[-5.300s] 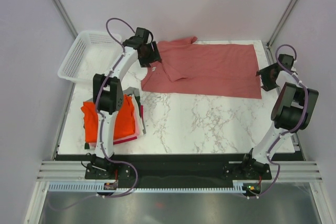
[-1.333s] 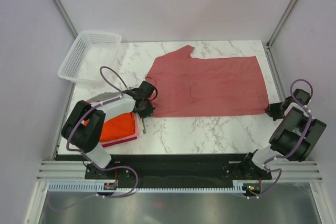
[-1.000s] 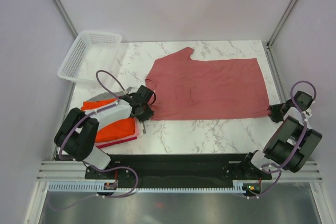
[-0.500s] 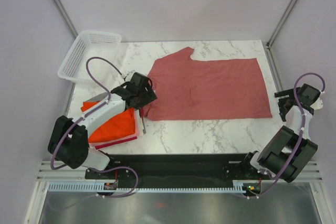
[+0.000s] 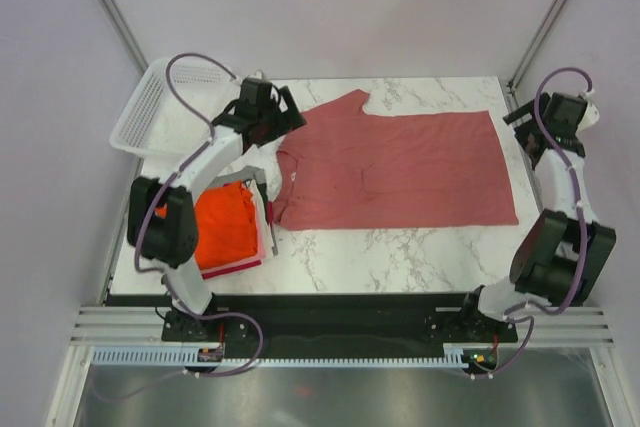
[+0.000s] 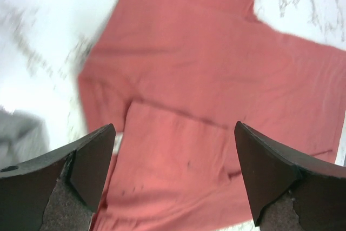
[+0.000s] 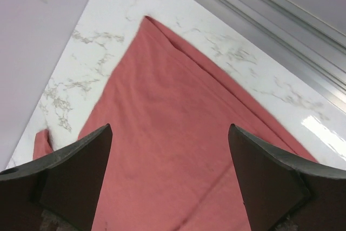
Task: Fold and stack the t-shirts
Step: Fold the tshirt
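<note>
The dusty pinkish-red t-shirt (image 5: 400, 169) lies flat across the marble table, folded lengthwise, with one sleeve (image 5: 348, 104) pointing to the far edge. My left gripper (image 5: 283, 119) hovers open above its left end, nothing between the fingers; in the left wrist view the gripper (image 6: 174, 129) looks down on the red cloth (image 6: 205, 96). My right gripper (image 5: 527, 132) hangs open above the shirt's right end, and in the right wrist view the gripper (image 7: 170, 129) frames the shirt (image 7: 178, 133). A stack of folded t-shirts (image 5: 225, 229), bright orange-red on top, sits at the near left.
A white mesh basket (image 5: 150, 107) stands at the far left corner. The folded stack's pink and white edges (image 5: 266, 239) lie just left of the red shirt's near corner. A metal rail (image 7: 281, 41) runs along the table's right edge.
Both grippers have opened and let go of the red shirt's near edge, then risen and swung toward the far side. The shirt stays flat.
</note>
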Available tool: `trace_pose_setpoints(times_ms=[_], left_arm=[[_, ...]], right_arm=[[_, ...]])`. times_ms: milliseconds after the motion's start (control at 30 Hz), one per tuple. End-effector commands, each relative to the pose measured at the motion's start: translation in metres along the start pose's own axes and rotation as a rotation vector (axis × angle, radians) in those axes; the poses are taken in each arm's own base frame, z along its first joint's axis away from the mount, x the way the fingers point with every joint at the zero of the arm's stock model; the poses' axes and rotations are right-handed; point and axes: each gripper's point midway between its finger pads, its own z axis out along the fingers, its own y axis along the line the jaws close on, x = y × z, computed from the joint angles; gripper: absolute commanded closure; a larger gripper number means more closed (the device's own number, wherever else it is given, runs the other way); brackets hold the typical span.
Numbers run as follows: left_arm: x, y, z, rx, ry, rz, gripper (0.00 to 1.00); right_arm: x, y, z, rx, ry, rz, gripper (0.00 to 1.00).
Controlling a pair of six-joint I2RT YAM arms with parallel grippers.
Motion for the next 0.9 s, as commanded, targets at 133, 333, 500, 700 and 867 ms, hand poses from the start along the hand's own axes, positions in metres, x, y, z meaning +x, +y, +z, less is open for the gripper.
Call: trace_pose_setpoints(times_ms=[133,333,500,700,867], left_arm=[[-0.034,-0.029,0.083,0.139,0.037,0.096,0.05],[-0.045,-0.029,0.113,0.188,0.051,0.159,0.05],[-0.064,-0.025,0.125,0.186,0.017,0.2,0.05],[-0.069,-0.01,0.154,0.203,0.037,0.148,0.05],[-0.066,-0.008,0.172,0.205,0.04,0.151,0.05]], right_arm=[[-0.004,0.051,0.062,-0.016,0.003,-0.136,0.02],[0.001,0.069,0.112,0.022,0.01,-0.2,0.04],[-0.005,0.06,0.152,0.1,-0.029,-0.227,0.05],[-0.006,0.057,0.187,0.103,-0.032,-0.245,0.04],[0.008,0.053,0.22,0.076,0.009,-0.271,0.1]])
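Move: The shirt's far left corner lies about 19 cm straight ahead of the left hand and some 15 cm below. The sleeve tip is about 25 cm ahead and 18 cm right, and the white basket 18 cm ahead and 36 cm left. From the right hand, the far right corner is about 22 cm straight ahead and 17 cm below. The near right corner is roughly 17 cm back, in line with it. Both open hands reach some 16–18 cm forward over the shirt, sinking 6–10 cm towards its far corners. ##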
